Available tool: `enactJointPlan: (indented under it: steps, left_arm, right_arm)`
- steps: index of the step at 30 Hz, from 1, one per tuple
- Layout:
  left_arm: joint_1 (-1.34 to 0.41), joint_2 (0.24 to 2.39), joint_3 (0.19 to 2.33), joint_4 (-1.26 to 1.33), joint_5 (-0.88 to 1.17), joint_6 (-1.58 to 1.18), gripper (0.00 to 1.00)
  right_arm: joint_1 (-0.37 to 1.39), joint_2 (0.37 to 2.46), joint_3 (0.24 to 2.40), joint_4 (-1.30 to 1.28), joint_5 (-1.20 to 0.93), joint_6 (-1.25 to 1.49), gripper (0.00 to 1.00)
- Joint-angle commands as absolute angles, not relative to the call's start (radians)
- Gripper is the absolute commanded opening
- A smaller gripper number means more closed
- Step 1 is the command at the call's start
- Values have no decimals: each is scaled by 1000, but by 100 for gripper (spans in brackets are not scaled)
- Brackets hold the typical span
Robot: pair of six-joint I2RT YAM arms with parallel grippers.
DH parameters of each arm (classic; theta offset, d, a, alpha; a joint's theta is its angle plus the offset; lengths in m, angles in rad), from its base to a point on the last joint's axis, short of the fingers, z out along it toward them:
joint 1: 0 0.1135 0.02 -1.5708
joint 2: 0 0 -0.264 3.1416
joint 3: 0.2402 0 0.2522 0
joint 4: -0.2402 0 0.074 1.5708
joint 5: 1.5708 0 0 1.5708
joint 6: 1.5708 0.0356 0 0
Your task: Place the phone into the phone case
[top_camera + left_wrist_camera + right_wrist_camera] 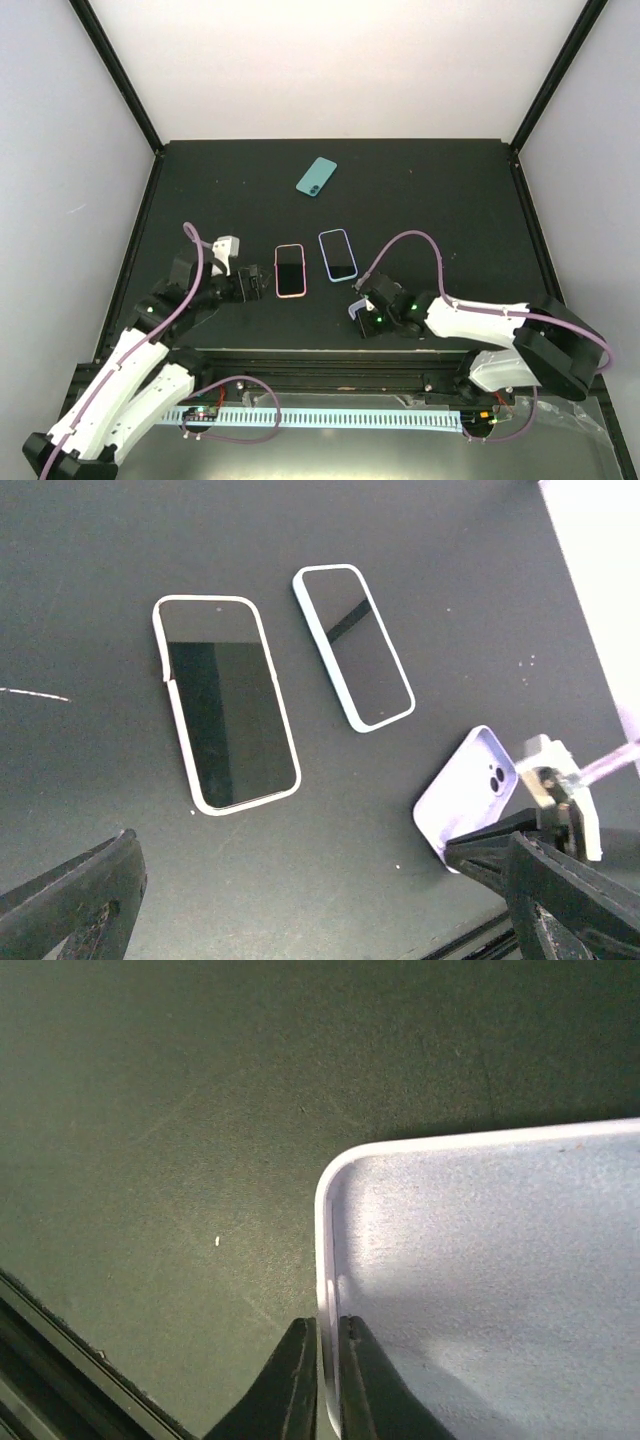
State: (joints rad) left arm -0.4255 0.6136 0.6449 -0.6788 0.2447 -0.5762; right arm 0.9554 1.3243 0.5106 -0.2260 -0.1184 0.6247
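Note:
The teal-green phone (316,177) lies back up at the far middle of the black table, away from both grippers. My right gripper (362,312) is shut on the rim of the pale lavender phone case (356,311) and holds it tilted near the front edge. In the right wrist view the fingertips (300,1360) pinch the case's side wall (480,1260). The left wrist view shows the case (468,795) with its camera cut-out. My left gripper (260,281) is open and empty beside the pink-rimmed phone; its jaws (320,900) stand wide apart.
A pink-rimmed phone (289,270) and a light blue-rimmed phone (338,255) lie screen up side by side between the grippers; both show in the left wrist view (225,702) (354,646). The table's front rail (330,355) runs just in front of the case.

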Motion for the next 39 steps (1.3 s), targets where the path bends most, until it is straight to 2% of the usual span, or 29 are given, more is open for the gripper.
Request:
enactJointPlan:
  steps: [1, 8, 12, 18, 20, 26, 30, 35, 39]
  left_arm:
    - [-422, 667, 683, -625, 216, -562, 99]
    - [-419, 839, 747, -492, 80, -474, 99]
    - [-410, 1006, 826, -407, 26, -439, 99]
    - [-388, 1326, 1069, -379, 36, -402, 99]
    - [-378, 1441, 1158, -382, 49, -394, 99]
    - [-340, 1798, 1491, -448, 114, -385, 99]
    - [-336, 2043, 1792, -585, 27, -380, 99]
    - [-315, 2312, 2120, -670, 82, -371, 99]
    - [-276, 2427, 2208, -601, 204, -444, 99]
  right_arm:
    - [962, 1265, 506, -244, -103, 609, 14]
    - [960, 1118, 558, -341, -34, 645, 41]
    - [960, 1007, 631, -433, 37, 647, 64]
    - [958, 829, 710, -563, 168, 675, 93]
    - [957, 777, 710, -566, 186, 692, 98]
    - [954, 682, 704, -563, 198, 734, 100]
    - [954, 678, 724, -573, 209, 724, 100]
    - [952, 682, 760, -585, 218, 707, 100]
    - [953, 688, 775, -589, 221, 699, 100]
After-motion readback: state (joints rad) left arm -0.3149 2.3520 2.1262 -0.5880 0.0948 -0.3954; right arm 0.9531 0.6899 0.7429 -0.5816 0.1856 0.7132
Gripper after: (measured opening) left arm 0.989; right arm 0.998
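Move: The teal phone lies far out, about 44 cm ahead of the left hand, 13 cm to its right and 18 cm below. On the way, the pink-cased phone is roughly 12 cm ahead and 7 cm right of that hand, the blue-cased phone 17 cm ahead and 18 cm right. The lavender case, its short rim between the right fingertips, has its middle about 4 cm ahead of the right hand and 6 cm to its right, on the table; the blue-cased phone is some 21 cm ahead and 6 cm left of that hand. The right fingers let go of the lavender case's rim, opening wide while the hand climbs about 21 cm, drifts slightly right and swings the fingertips forward. Meanwhile the left hand, fingers still wide open, sweeps about 39 cm forward and a little right towards the teal phone, nearly level at first, then sinking over the last stretch, with a slight roll that raises its left side. ##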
